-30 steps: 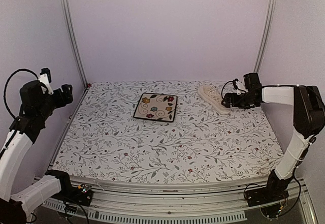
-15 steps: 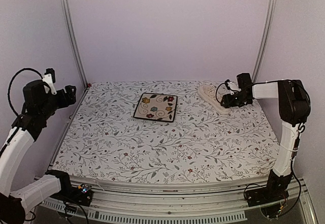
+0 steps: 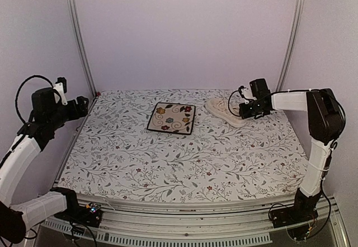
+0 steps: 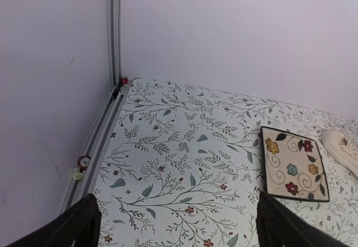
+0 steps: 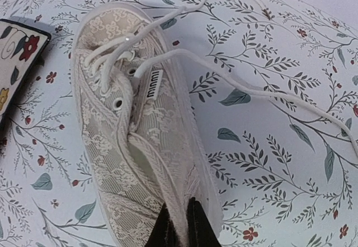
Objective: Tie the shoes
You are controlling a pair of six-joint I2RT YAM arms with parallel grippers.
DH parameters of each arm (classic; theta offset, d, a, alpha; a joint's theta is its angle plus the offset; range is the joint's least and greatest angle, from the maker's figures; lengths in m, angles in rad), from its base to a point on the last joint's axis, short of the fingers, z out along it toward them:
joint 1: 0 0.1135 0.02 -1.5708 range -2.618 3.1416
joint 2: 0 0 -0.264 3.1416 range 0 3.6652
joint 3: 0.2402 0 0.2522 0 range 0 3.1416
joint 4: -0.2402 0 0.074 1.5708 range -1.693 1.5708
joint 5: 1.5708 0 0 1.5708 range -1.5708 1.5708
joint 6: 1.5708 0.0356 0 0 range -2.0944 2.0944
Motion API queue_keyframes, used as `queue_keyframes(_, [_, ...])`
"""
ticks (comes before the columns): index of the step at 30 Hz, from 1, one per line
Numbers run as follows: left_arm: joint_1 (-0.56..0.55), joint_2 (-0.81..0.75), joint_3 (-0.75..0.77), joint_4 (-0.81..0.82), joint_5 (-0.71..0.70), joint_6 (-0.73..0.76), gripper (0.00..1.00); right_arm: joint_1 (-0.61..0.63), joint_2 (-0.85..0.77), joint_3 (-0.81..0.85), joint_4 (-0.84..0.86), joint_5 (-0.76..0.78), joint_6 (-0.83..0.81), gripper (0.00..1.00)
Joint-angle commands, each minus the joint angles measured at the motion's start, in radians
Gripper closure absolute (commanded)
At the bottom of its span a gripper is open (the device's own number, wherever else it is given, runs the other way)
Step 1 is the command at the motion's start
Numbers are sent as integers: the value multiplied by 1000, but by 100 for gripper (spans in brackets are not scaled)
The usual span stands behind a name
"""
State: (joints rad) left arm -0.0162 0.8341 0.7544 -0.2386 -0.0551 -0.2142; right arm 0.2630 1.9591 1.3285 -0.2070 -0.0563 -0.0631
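Note:
The cream lace sneaker point(image 3: 224, 111) lies at the back right of the table, its toe pointing left toward the plate. In the right wrist view the shoe point(image 5: 134, 140) fills the frame, its cream laces point(image 5: 235, 84) loose and trailing right over the cloth. My right gripper point(image 5: 180, 227) is shut on the shoe's heel collar, fabric pinched between the black fingertips; it also shows in the top view point(image 3: 245, 110). My left gripper point(image 4: 173, 224) is open and empty, held high at the far left, its fingers point(image 4: 72, 227) wide apart over the cloth.
A square floral plate point(image 3: 172, 117) with a dark rim lies at the back centre, just left of the shoe; it also shows in the left wrist view point(image 4: 292, 163). The table has a leaf-patterned cloth point(image 3: 184, 157). Metal posts point(image 3: 78, 34) stand at the back corners.
My right gripper has dragged the shoe leftward toward the plate. My left arm has shifted slightly right and lower.

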Motion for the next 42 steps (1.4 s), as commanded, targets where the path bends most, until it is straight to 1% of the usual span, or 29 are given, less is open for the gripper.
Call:
queue_keyframes(1, [9, 7, 13, 0, 22, -7, 3, 99, -164, -36, -81, 119, 212, 98])
queue_keyframes(2, [10, 8, 13, 0, 23, -9, 3, 120, -187, -57, -99, 126, 295, 98])
queue_keyframes(5, [10, 10, 13, -1, 29, -12, 3, 190, -254, -143, -147, 163, 457, 98])
queue_keyframes(11, [11, 14, 12, -2, 49, -20, 4, 389, -351, -263, -294, 312, 776, 98])
queue_keyframes(15, [9, 18, 11, -1, 68, -26, 3, 527, -419, -344, -336, 306, 951, 97])
queue_keyframes(16, [9, 20, 11, -2, 73, -27, 3, 555, -435, -364, -331, 284, 991, 94])
queue_keyframes(17, [9, 21, 10, -1, 78, -28, 3, 579, -451, -384, -321, 259, 1005, 87])
queue_keyframes(18, [8, 26, 10, -2, 83, -28, 4, 600, -466, -404, -307, 229, 1020, 77])
queue_keyframes(19, [8, 30, 10, -2, 93, -28, 4, 615, -482, -429, -287, 194, 1035, 64])
queue_keyframes(20, [9, 34, 10, -2, 98, -28, 4, 626, -496, -448, -265, 164, 1039, 53])
queue_keyframes(21, [8, 38, 11, -2, 102, -27, 4, 634, -508, -466, -251, 138, 1040, 47])
queue_keyframes(22, [7, 42, 11, -3, 103, -27, 4, 636, -522, -480, -243, 115, 1039, 42])
queue_keyframes(23, [7, 45, 11, -3, 105, -27, 4, 636, -536, -488, -245, 112, 1026, 39])
queue_keyframes(26, [7, 49, 12, -2, 111, -25, 4, 634, -599, -482, -268, 144, 966, 27])
queue_keyframes(29, [8, 48, 10, -1, 112, -24, 4, 583, -646, -463, -269, 124, 891, 23])
queue_keyframes(31, [6, 47, 7, 3, 120, -22, 4, 501, -651, -469, -208, 22, 805, 21])
queue_keyframes(33, [5, 48, 6, 10, 139, -21, 4, 465, -637, -478, -140, -54, 708, 13])
queue_keyframes(34, [6, 48, 4, 12, 147, -19, 4, 457, -622, -477, -113, -67, 681, 9])
queue_keyframes(37, [5, 47, 3, 16, 149, -20, 4, 451, -542, -446, -80, -77, 618, 3])
queue_keyframes(42, [4, 36, 2, 11, 151, -23, 3, 452, -418, -434, -12, -86, 594, 2])
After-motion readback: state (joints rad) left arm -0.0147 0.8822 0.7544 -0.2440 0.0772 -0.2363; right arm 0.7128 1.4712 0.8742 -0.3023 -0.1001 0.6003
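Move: The right hand already has the shoe's collar near the heel; the shoe's middle lies about 7 cm left, 4 cm ahead and 4 cm below. Its destination is open tablecloth some 20 cm back, 14 cm left and 8 cm below the hand. The flowered board is roughly 30 cm left, level with it fore and aft and 7 cm below. From the idle left hand, the shoe is around 57 cm right, 20 cm ahead and 24 cm below. Keeping its pinch on the collar, the right hand hauls the shoe back about 27 cm and 11 cm left towards the open cloth, turning clockwise and tipping down, then opens wide and lets go. It rises some 4 cm while going forward over the shoe, then sinks a little, turning back counter-clockwise. The left hand eases about 3 cm right and down. ##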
